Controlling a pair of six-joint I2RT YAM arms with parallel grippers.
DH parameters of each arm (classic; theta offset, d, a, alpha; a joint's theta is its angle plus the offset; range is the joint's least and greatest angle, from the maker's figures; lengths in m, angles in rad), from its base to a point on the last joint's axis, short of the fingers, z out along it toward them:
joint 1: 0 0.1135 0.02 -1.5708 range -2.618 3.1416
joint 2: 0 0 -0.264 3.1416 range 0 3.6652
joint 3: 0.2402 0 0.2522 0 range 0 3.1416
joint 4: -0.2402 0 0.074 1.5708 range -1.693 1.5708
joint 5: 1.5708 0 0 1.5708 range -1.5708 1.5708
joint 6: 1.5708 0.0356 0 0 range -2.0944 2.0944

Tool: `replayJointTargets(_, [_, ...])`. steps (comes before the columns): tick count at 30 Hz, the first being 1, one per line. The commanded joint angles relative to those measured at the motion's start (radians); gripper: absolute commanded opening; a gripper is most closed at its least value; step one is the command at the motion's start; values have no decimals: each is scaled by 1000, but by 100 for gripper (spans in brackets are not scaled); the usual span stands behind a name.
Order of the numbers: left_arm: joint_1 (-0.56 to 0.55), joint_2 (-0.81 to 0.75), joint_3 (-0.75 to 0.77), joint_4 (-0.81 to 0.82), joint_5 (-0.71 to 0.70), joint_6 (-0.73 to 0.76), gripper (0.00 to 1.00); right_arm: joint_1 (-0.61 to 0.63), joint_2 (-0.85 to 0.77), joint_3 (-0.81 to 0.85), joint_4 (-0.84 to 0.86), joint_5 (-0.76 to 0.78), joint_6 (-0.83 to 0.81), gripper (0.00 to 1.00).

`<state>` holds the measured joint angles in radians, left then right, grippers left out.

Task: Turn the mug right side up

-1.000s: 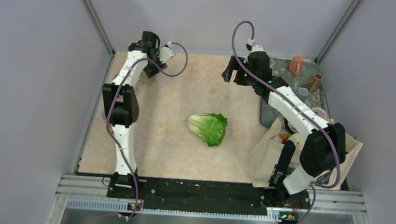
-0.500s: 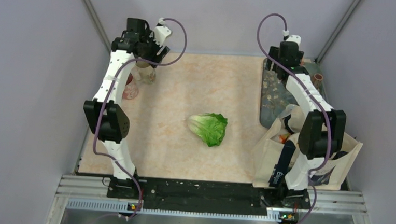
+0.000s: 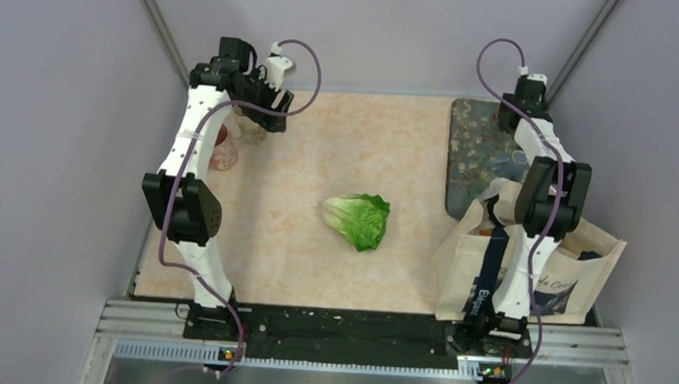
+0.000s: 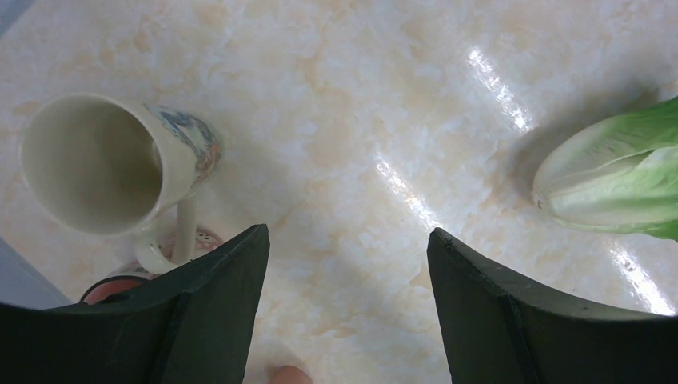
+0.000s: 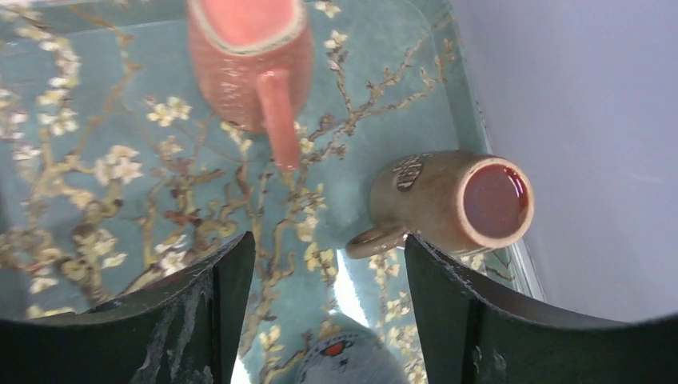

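Note:
A cream mug (image 4: 104,164) with a blue and orange print stands on the marble table, its mouth facing up, left of my left gripper (image 4: 348,232). That gripper is open and holds nothing; from above it (image 3: 265,107) hangs over the mug (image 3: 252,131). My right gripper (image 5: 329,238) is open over a floral tray (image 5: 96,160). On the tray are a pink mug (image 5: 252,60), a brown mug (image 5: 448,200) with a red inside, and a grey-blue mug (image 5: 352,360) low between the fingers. In the top view my right arm hides most of them.
A lettuce head (image 3: 358,218) lies mid-table. A pinkish glass object (image 3: 224,149) stands by the left wall next to the cream mug. A cloth bag (image 3: 527,275) stands at the right front. The tray (image 3: 476,156) fills the back right corner, close to the wall.
My right arm swung from the table's back middle to the tray's far right corner, and its jaws narrowed a little. My left gripper rose, opened wider, and the cream mug now shows beneath it.

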<state>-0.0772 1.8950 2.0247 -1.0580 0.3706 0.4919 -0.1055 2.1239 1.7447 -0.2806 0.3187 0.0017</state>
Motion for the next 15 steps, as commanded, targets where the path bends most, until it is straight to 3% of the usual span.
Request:
replayJointTargets(1, [1,23,55,-75,50,-22,77,-42,59,78,44,-100,-58,67])
replayJointTargets(5, [1,48,83,-84,17,-18,76,-45,111,103,88,-166,-130,67])
replayJointTargets(15, [1,70,138,-83,22,-29,76,-67,300,340,54,-207,-124,65])
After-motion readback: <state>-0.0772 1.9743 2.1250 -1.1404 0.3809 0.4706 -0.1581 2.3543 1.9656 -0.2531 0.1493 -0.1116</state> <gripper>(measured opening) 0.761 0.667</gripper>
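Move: Some 9 cm ahead of the right hand, 3 cm to its left and about 9 cm below it stands the pink mug, its handle turned back towards the hand. The brown mug is about 2 cm ahead and 8 cm to the right, the grey mug about 9 cm back and 1 cm right, both some 10 cm lower than the hand. From the left hand, the pink mug lies roughly 60 cm right, 18 cm ahead and 19 cm down. Reaching in for the pink mug, the right hand first sinks about 4 cm while easing slightly right, then levels out and travels forward, some 5 cm in all, until the handle shows below the gap between its fingers. The wrist turns about 10 degrees counter-clockwise and the fingers stay open, touching nothing yet. ##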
